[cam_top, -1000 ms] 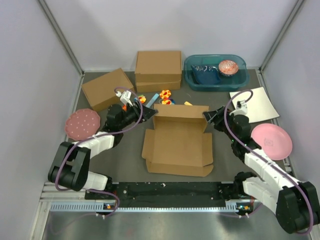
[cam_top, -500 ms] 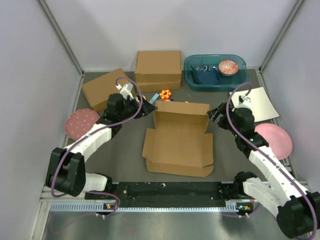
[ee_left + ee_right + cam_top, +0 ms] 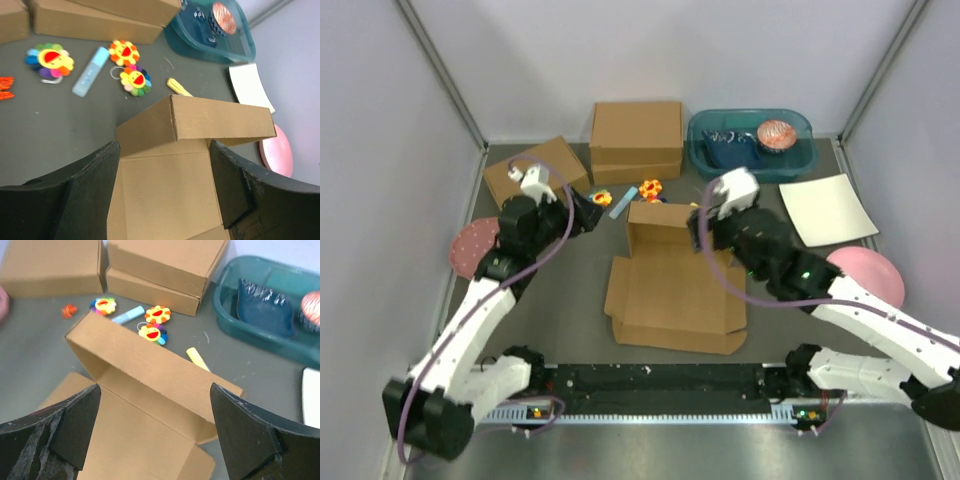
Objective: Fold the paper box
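The paper box (image 3: pixel 675 290) lies open in the middle of the table, its far flap (image 3: pixel 665 222) standing upright. My left gripper (image 3: pixel 585 212) is open and empty, just left of that flap's left end and apart from it. In the left wrist view (image 3: pixel 165 192) the flap (image 3: pixel 200 120) and the box floor show between my open fingers. My right gripper (image 3: pixel 704 236) is open and empty over the box's far right corner. In the right wrist view (image 3: pixel 155 435) the flap (image 3: pixel 150 365) runs slanted between my spread fingers.
A smaller angled brown box (image 3: pixel 535 175) and a taller brown box (image 3: pixel 636 138) stand at the back. A teal bin (image 3: pixel 750 145), white sheet (image 3: pixel 828 208), pink plates (image 3: pixel 865 280) (image 3: pixel 475 248), flower toys (image 3: pixel 651 190) and a blue tube (image 3: pixel 624 208) surround the box.
Both grippers have left the far flap's corners. The left arm pulled back to the left. The right arm swung left over the box's far right corner. The flap now stands more upright.
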You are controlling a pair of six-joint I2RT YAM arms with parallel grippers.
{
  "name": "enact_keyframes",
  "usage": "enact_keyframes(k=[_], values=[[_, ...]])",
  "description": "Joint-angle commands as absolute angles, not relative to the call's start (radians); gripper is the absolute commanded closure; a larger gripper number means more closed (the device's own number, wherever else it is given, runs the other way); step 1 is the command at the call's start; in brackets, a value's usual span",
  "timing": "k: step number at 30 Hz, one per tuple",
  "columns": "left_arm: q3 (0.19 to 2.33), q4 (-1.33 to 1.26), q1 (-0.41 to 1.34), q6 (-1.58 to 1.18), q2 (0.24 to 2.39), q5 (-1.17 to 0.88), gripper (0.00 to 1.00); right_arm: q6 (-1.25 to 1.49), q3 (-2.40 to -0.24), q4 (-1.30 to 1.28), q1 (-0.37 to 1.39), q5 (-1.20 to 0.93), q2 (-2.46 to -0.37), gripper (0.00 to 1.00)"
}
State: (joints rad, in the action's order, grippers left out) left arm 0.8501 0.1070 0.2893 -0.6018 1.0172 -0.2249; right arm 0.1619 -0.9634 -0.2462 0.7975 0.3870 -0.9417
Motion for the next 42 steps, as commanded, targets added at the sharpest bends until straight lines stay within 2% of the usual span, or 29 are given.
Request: enact_keyframes(k=[1,4,8,19,25,31,38,42], values=[[0.75,0.244,0.285,-0.604,0.818,-0.074,0.23,-0.312,-1.008,-0.237,1.046,0.857,-1.092,0.09],[0.667,0.307,0.284,-0.612,0.678,0.023,0.23,-0.492,-0.956,-0.117,1.138,0.955,-1.153,0.1],[0.586,0.368,0.284,-0.615,0.53,0.097,0.23,-0.601,-0.939,-0.065,1.173,0.997,-1.218,0.1],[0.554,0.443,0.284,-0.623,0.46,0.135,0.23,-0.827,-0.943,0.153,1.158,0.986,-1.453,0.1],[0.548,0.471,0.284,-0.621,0.414,0.166,0.23,-0.917,-0.96,0.261,1.112,1.02,-1.563,0.16],[0.56,0.468,0.285,-0.614,0.425,0.15,0.23,-1.0,-0.957,0.353,1.057,1.052,-1.634,0.32],[0.558,0.477,0.285,-0.604,0.411,0.163,0.22,-1.087,-0.959,0.471,1.028,1.095,-1.674,0.73],[0.561,0.479,0.285,-0.603,0.408,0.164,0.22,-1.14,-0.989,0.494,1.034,1.13,-1.654,0.85]])
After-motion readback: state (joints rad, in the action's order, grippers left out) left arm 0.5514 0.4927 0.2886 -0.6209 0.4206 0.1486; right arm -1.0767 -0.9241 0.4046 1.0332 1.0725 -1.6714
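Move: The box's folded-over flap has its middle about 8 cm ahead of the right hand, 5 cm to its left and 11 cm below. The box floor panel lies roughly 6 cm back, 7 cm left and 21 cm down; beyond the flap, the yellow marker lies on the table some 15 cm ahead, level sideways and 22 cm down. From the left hand the flap is about 17 cm right, 3 cm ahead and 7 cm lower. Roll the open right gripper some 80 degrees, its left side sinking, as you bring it down about 11 cm and to the left. From partway down, also reach forward about 8 cm to the flap's near edge, one finger above and one below, and close to pinch the cardboard. Meanwhile draw the left gripper back, left and down, away from the box, still open. ##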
